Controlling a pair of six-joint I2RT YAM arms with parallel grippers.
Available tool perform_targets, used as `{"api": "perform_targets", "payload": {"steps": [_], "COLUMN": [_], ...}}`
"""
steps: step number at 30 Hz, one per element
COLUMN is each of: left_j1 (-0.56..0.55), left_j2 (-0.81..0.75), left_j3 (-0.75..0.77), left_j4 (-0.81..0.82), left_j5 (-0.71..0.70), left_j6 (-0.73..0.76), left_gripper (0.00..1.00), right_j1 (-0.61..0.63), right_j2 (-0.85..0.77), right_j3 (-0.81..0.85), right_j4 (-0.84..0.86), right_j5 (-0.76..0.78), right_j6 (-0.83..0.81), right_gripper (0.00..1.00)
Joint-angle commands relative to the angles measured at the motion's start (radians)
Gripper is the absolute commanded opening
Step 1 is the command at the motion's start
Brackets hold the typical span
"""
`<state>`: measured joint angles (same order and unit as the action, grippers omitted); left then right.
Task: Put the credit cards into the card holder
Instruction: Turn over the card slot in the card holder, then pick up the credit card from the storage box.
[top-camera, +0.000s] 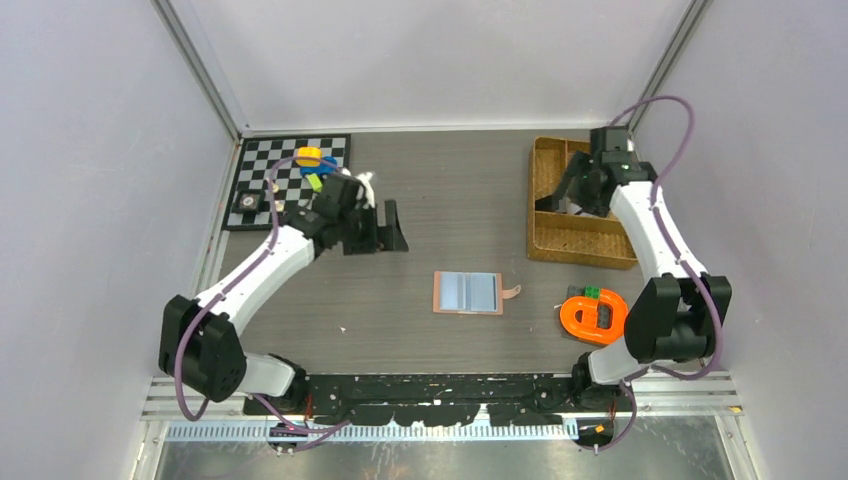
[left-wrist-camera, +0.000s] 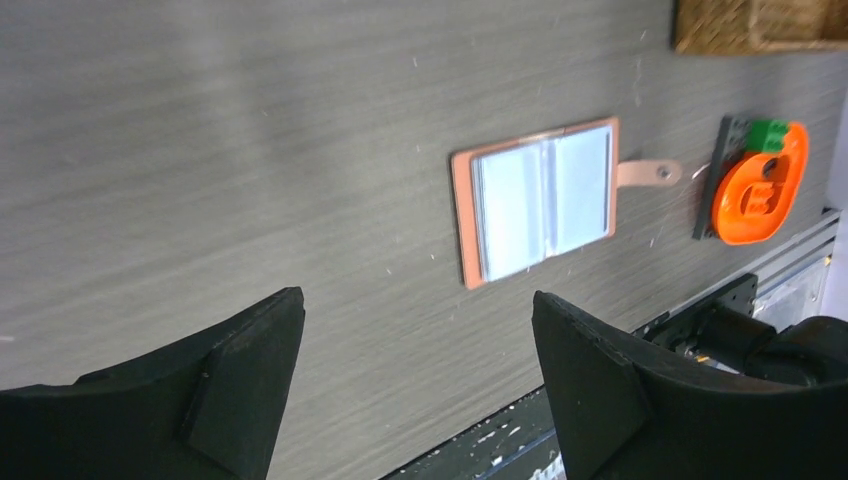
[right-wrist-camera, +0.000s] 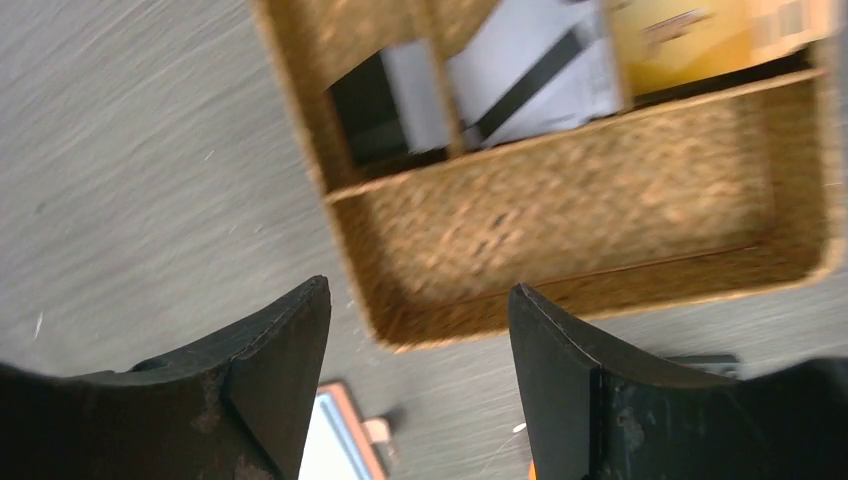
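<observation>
The card holder lies open and flat mid-table, salmon-pink, its clear inner slots up and its snap tab pointing right. In the left wrist view the card holder lies ahead of my left gripper, which is open, empty and well apart from it. My left gripper hovers left of and behind the holder. The credit cards sit in the wicker tray's small compartments: a black card and a white card with a dark stripe. My right gripper is open and empty above the tray's near corner.
The wicker tray stands at the back right, with a yellow-tan box in it. An orange round object lies right of the holder by the right arm's base. A checkerboard with small coloured pieces sits at the back left.
</observation>
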<state>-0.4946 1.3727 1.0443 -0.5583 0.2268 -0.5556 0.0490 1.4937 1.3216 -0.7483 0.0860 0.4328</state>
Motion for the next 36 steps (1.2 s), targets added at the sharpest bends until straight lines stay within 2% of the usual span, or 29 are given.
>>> {"api": "perform_targets", "payload": {"steps": [1, 7, 19, 28, 36], "left_j1": [0.120, 0.227, 0.255, 0.261, 0.266], "left_j2": [-0.048, -0.035, -0.027, -0.021, -0.014], "left_j3": [0.125, 0.122, 0.090, 0.089, 0.089], "left_j4": [-0.168, -0.155, -0.121, -0.120, -0.119], "left_j5": [0.121, 0.133, 0.156, 0.161, 0.168], "left_j6": [0.163, 0.233, 0.237, 0.240, 0.240], "left_gripper": [0.87, 0.88, 0.88, 0.88, 0.88], "right_j1": [-0.136, -0.245, -0.312, -0.317, -0.319], "right_j2": [0.063, 0.212, 0.398, 0.450, 0.464], "right_j3": [0.078, 0.148, 0.277, 0.306, 0.312], "right_j4": [-0.033, 0.027, 0.046, 0.044, 0.045], "right_j5": [0.062, -0.061, -0.160, -0.189, -0.194], "right_j6": [-0.077, -0.112, -0.173, -0.184, -0.191], "right_gripper": [0.70, 0.54, 0.45, 0.40, 0.29]}}
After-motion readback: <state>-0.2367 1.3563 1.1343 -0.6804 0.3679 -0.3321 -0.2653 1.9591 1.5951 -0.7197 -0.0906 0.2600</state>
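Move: The white cards in the basket's middle compartment lie about 7 cm ahead of the right hand, 11 cm to its right and 12 cm below. About 9 cm to the left of them, a centimetre farther out, stands the left card stack; the yellow cards are some 11 cm to their right and a centimetre nearer. The card holder lies about 16 cm back and 25 cm left of this hand. From the left hand, the white cards are roughly 19 cm ahead and 54 cm right. Rightward first and fast, some 11 cm over the basket, the right hand then sinks about 8 cm and reaches about 7 cm forward to the white cards in the middle compartment, fingers tipping steeper and closing to about half their gap; a touch can't be made out. The left hand backs off left, a little forward and up, away from the card holder, staying open. ##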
